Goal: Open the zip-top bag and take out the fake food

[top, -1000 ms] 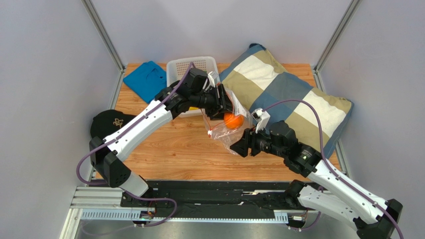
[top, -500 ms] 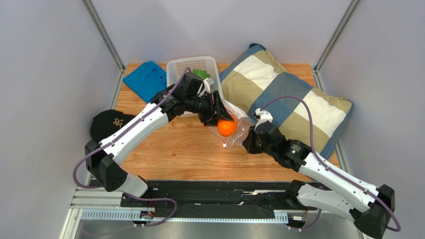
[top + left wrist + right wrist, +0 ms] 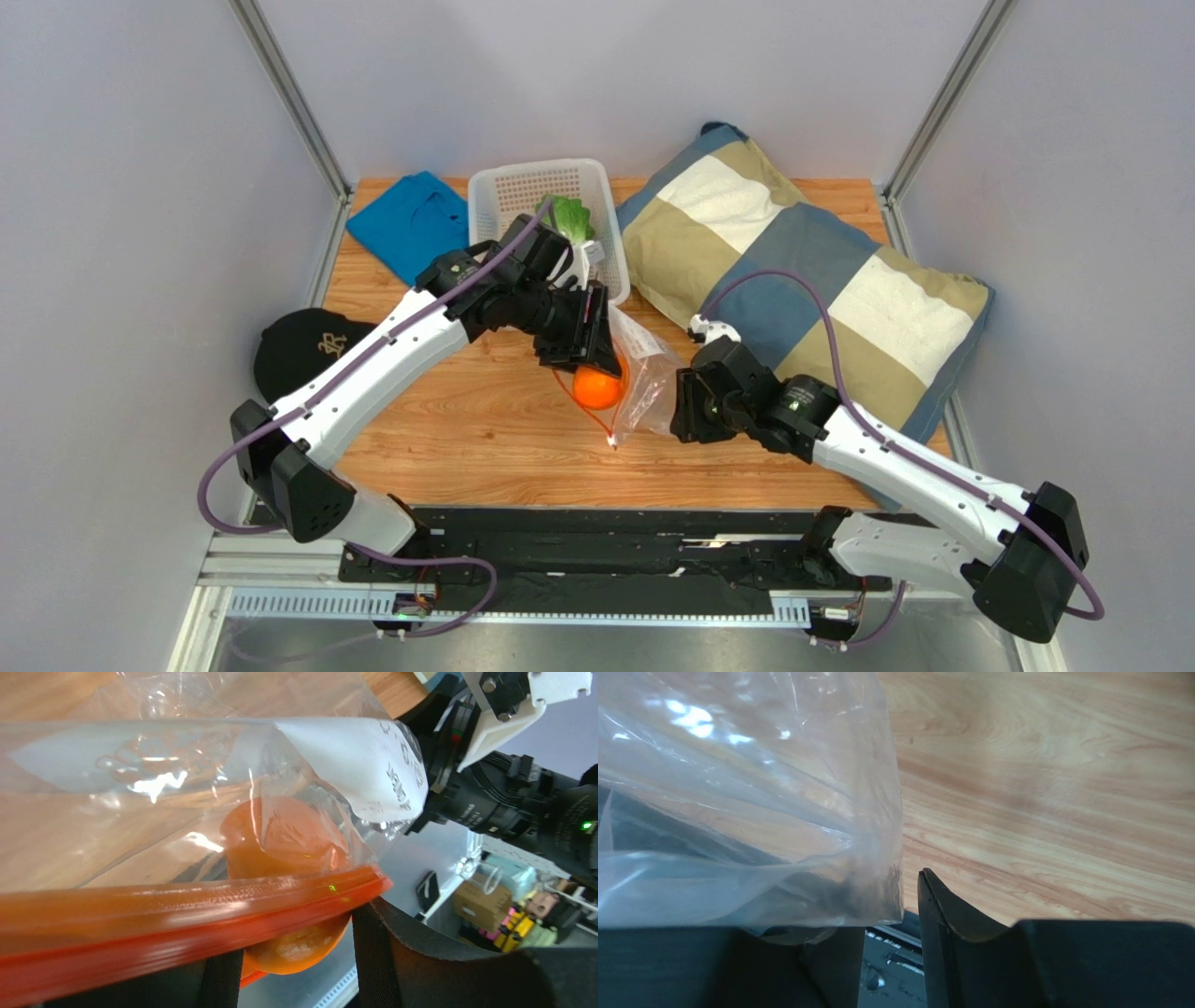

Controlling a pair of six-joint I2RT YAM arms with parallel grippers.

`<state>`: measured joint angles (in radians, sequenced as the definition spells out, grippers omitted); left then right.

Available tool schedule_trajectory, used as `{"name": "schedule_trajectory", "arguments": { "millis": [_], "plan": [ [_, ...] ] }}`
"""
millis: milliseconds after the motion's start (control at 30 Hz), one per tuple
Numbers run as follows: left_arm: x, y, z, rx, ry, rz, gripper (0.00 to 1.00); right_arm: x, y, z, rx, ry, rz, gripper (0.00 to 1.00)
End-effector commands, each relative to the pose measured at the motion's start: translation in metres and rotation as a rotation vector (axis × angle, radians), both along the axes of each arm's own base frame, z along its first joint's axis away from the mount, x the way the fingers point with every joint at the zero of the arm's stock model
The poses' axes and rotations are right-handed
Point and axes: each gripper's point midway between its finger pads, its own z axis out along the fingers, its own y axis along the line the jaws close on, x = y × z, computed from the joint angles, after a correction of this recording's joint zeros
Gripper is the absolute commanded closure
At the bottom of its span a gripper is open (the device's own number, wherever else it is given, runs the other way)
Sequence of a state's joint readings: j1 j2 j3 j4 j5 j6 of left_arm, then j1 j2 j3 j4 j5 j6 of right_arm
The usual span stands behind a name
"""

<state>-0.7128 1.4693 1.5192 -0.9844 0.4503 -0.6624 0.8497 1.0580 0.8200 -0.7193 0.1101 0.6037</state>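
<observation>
The clear zip-top bag [image 3: 648,375] hangs between my two grippers over the middle of the wooden table. Its orange-red zip strip [image 3: 175,917] lies across the fingers of my left gripper [image 3: 298,941], with its white label [image 3: 358,763] beyond. The left gripper [image 3: 584,347] is shut on the round orange [image 3: 599,389] at the bag's mouth. The orange's lower half shows bare between the fingers. My right gripper [image 3: 682,406] is at the bag's other end. In the right wrist view that gripper [image 3: 889,917] stands open, with a bag corner [image 3: 878,882] loose between its fingers.
A white perforated basket [image 3: 514,186] at the back holds a green-white lettuce head [image 3: 571,217]. A blue cloth [image 3: 413,224] lies to its left and a black cap [image 3: 300,350] at the left edge. A large checked pillow [image 3: 814,280] fills the right side.
My left gripper has carried the orange and the bag's mouth down and to the left, towards the near edge. The right gripper came down with the bag. The lettuce in the basket came into view.
</observation>
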Motion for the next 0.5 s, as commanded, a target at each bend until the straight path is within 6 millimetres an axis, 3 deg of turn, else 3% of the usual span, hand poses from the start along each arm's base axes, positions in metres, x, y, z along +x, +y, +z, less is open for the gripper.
{"name": "schedule_trajectory", "arguments": {
  "millis": [0, 267, 433, 467],
  "plan": [
    [0.004, 0.02, 0.015, 0.035, -0.181, -0.048, 1.0, -0.016, 0.016, 0.014, 0.129, 0.063, 0.068, 0.52],
    [-0.012, 0.022, 0.001, 0.064, -0.134, -0.208, 1.0, -0.028, 0.024, 0.008, 0.153, 0.126, 0.142, 0.29],
    [-0.007, 0.042, -0.014, 0.176, -0.192, -0.235, 1.0, -0.025, 0.029, 0.052, 0.268, 0.076, 0.131, 0.13],
    [-0.007, 0.04, -0.015, 0.164, -0.2, -0.249, 1.0, -0.022, 0.032, 0.07, 0.317, 0.049, 0.126, 0.11]
  ]
}}
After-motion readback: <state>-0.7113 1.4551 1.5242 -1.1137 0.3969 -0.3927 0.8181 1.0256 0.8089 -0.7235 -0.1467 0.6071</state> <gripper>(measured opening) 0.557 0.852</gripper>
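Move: Held in the left fingers is the orange, bound for the white basket, whose middle lies about 28 cm ahead of that hand, 7 cm to its left and 15 cm below. The bag's bottom end hangs some 9 cm to the left hand's right, 3 cm back and 7 cm below. From the right hand that same end is about 3 cm left, 1 cm ahead and 2 cm above; the orange is roughly 11 cm left, 3 cm ahead and 8 cm higher. Drawing the orange away from the right hand, the left hand goes about 3 cm left and sinks a little, turning some 15 degrees and keeping its grip as the bag trails along. The right hand, fingers already parting, opens them nearly wide and backs off about 3 cm, with 2 cm to the left, clear of the bag's bottom end, tilting slightly. ##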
